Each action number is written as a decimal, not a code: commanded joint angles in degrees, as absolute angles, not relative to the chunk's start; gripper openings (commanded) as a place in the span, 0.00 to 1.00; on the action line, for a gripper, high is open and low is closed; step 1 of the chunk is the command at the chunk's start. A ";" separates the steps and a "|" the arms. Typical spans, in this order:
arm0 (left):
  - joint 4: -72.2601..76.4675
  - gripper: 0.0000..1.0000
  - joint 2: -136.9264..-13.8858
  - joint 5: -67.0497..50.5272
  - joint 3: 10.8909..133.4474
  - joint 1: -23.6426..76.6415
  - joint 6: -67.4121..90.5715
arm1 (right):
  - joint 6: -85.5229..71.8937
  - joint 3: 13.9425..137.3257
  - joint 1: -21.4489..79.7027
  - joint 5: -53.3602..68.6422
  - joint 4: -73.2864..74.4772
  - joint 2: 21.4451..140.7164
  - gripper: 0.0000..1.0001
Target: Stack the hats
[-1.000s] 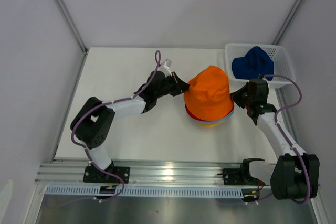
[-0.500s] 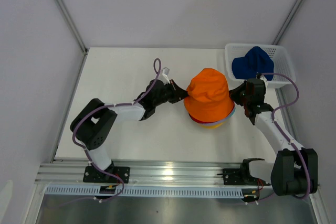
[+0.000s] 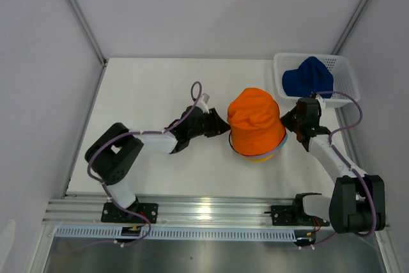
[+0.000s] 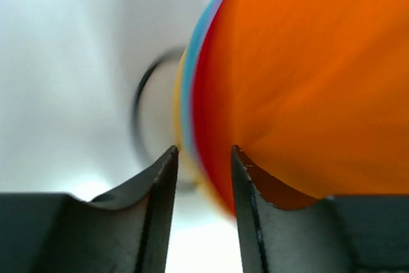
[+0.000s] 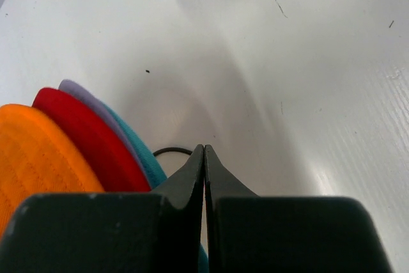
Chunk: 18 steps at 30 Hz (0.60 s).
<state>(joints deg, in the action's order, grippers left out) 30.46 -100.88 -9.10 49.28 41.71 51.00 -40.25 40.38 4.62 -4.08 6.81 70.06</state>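
An orange hat [image 3: 255,121] tops the stack of hats at the table's middle. Red [image 5: 83,137], lavender [image 5: 96,101] and teal [image 5: 146,159] brims show under the orange one [image 5: 35,158] in the right wrist view. A dark blue hat [image 3: 308,76] lies in the white basket. My left gripper [image 3: 223,128] is at the stack's left edge, open, its tips [image 4: 203,153] just short of the red and yellow brim edges, the orange hat [image 4: 319,75] beside them. My right gripper [image 3: 289,123] is by the stack's right edge, shut [image 5: 204,148] with nothing seen between its tips.
The white mesh basket [image 3: 281,62] stands at the back right corner, close behind my right arm. A black wire ring [image 5: 171,151] of the stand shows under the brims, also blurred as a ring [image 4: 137,116] in the left wrist view.
The orange hat has sunk lower over the stack and shifted a little nearer. My left gripper, shut before, has opened at the brim. The right gripper stays shut at the right edge.
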 commanded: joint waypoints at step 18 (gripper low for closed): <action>10.57 0.66 -72.09 -2.31 38.05 44.38 41.34 | -28.14 55.52 -9.12 5.97 14.84 69.96 0.58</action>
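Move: The orange hat's middle, on top of the stack, is roughly 12 cm to the right of the left hand, 1 cm ahead and slightly above it. The red hat lies right beneath, about 13 cm right, 1 cm back and 4 cm below. From the right hand the blue hat is about 17 cm ahead, 9 cm right and 5 cm lower; its basket centres some 16 cm ahead, 14 cm right and 7 cm lower, and the orange hat about 10 cm left, 1 cm back and slightly higher. Draw the left gripper back and left, away from the orange brim, by some 9 cm, dipping about 7 cm on the way, then raise it to just above its starting height while the fingers spread wider. Hold the shut right gripper nearly still beside the brims, then swing it about 4 cm right and slightly up towards the blue hat, opening it halfway. ##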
